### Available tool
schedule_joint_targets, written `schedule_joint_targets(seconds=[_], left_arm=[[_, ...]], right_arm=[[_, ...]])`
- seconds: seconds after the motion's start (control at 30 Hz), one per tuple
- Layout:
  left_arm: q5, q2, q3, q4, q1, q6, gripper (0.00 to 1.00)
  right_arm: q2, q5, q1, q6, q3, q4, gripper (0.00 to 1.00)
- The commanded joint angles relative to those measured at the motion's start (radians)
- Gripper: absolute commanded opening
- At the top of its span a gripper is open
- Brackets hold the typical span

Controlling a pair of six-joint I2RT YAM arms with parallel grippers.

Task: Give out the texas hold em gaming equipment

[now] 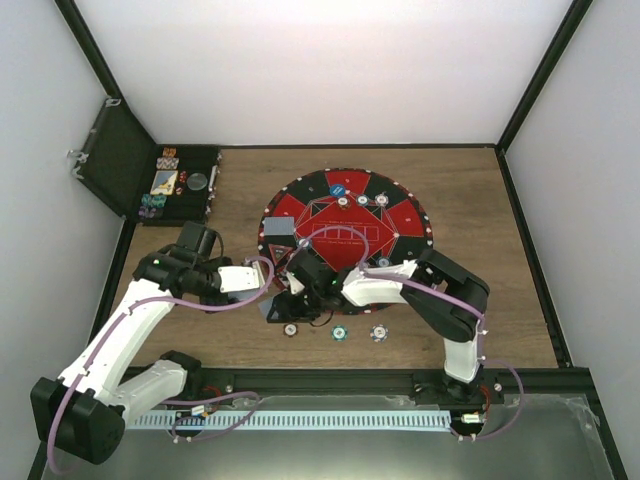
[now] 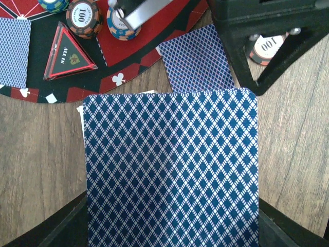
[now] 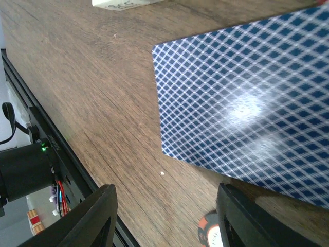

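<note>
My left gripper [image 1: 266,280] is shut on a deck of playing cards [image 2: 172,170] with blue diamond-pattern backs and holds it just off the near edge of the round red-and-black mat [image 1: 300,205]. One card [image 2: 198,64] lies face down on the wood in front of the deck. My right gripper [image 1: 300,290] is open and empty beside it, and shows black in the left wrist view [image 2: 262,41]. In the right wrist view its fingers [image 3: 97,216] spread over bare wood, with a blue-backed card [image 3: 247,113] ahead and a chip [image 3: 211,234] near the right finger.
Three poker chips [image 1: 339,331] lie in a row on the wood near the front edge. Chips [image 2: 85,18], a triangular ALL IN marker [image 2: 67,54] and another card [image 2: 13,51] sit on the mat. An open black case [image 1: 175,185] with chips stands at the back left.
</note>
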Motion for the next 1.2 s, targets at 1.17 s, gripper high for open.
schedule_joint_targets(seconds=[1.17], left_arm=[[0.013, -0.01, 0.04, -0.022, 0.003, 0.006, 0.07]], right_arm=[[0.209, -0.076, 0.068, -0.044, 0.211, 0.022, 0.53]])
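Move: The loose blue-backed card lies flat on the wood with its middle about 5 cm ahead of the right hand, 1 cm to its left and 1 cm below it. At table level too, the orange chip stack sits about 3 cm to the right and 1 cm ahead of this hand, and the white card box some 11 cm ahead and 7 cm left. From the deck-holding left hand the loose card is roughly 9 cm right, 1 cm ahead and 11 cm below. With its forward fingertip at the card's edge, the right hand breaks off, hops barely 1 cm up and over about 5 cm forward and 3 cm right, and sets down on the card. It then drags the card left about 9 cm, curving some 5 cm back towards the base, skimming the table while the wrist turns about 10 degrees counter-clockwise; the half-open fingers never close. ##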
